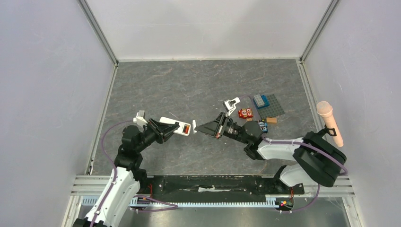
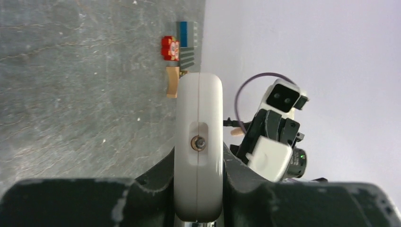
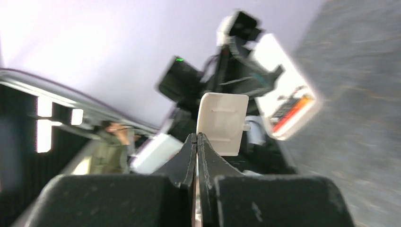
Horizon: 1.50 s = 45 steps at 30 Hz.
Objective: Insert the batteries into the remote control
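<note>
My left gripper [image 1: 166, 126] is shut on the remote control [image 1: 173, 126], a white bar held above the table with its free end toward the middle. In the left wrist view the remote control [image 2: 198, 142] stands edge-on between the jaws of the left gripper [image 2: 198, 163]. My right gripper [image 1: 197, 127] faces that end, shut on a small white cover piece [image 1: 194, 125]. In the right wrist view the cover piece [image 3: 222, 123] sticks up from the tips of the right gripper [image 3: 197, 136]. Beyond it the remote control [image 3: 283, 94] shows blurred, with the orange-red and dark batteries [image 3: 292, 108] in its open bay.
Right of centre on the table lie a red block with white circles [image 1: 245, 113], a blue brick [image 1: 260, 100] on a grey plate [image 1: 275, 106] and a tan piece [image 1: 271, 120]. A pink microphone [image 1: 329, 122] stands by the right wall.
</note>
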Each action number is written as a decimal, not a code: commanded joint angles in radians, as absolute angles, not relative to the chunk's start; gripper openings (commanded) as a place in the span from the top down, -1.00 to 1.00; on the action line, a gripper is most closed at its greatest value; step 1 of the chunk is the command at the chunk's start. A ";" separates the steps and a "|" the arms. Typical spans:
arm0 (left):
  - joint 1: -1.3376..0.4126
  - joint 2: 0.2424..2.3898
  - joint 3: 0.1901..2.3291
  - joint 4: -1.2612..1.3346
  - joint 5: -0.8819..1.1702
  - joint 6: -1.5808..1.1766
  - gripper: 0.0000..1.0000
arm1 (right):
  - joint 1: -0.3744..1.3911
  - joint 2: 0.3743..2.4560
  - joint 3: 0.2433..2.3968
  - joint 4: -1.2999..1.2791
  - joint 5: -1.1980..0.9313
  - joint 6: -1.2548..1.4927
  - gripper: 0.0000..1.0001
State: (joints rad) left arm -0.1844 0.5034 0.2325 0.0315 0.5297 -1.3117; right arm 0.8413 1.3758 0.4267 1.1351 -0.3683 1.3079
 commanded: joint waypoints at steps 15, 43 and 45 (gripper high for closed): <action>-0.178 0.417 0.183 0.353 0.603 -1.671 0.96 | 0.979 1.635 0.492 1.939 -0.116 1.758 1.00; -0.178 0.342 0.176 0.247 0.554 -1.745 0.96 | 0.985 1.561 0.513 1.874 -0.065 1.640 1.00; -0.178 0.343 0.176 0.247 0.553 -1.745 0.96 | 0.985 1.564 0.512 1.873 -0.069 1.643 1.00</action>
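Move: My right hand holds the battery cover; the remote's open battery bay, batteries in it, lies about 5 cm to its left, 2 cm ahead and some 5 cm below. My left fingertips, gripping the remote, are about 9 cm left of my right hand, 3 cm ahead and 6 cm below; the red owl block is about 19 cm right of it, 16 cm ahead and 21 cm below. From my left hand the cover is about 7 cm right, 2 cm back and 6 cm above. I bring cover and remote together in the air. My right hand keeps its pinch on the cover, bobs up and down once, then rises to about 5 cm higher and 3 cm farther left towards the bay, fingertips tilting up some 20 degrees. Meanwhile my left hand lifts the remote about 6 cm, easing slightly back and rolling about 20 degrees so its right side comes up. ##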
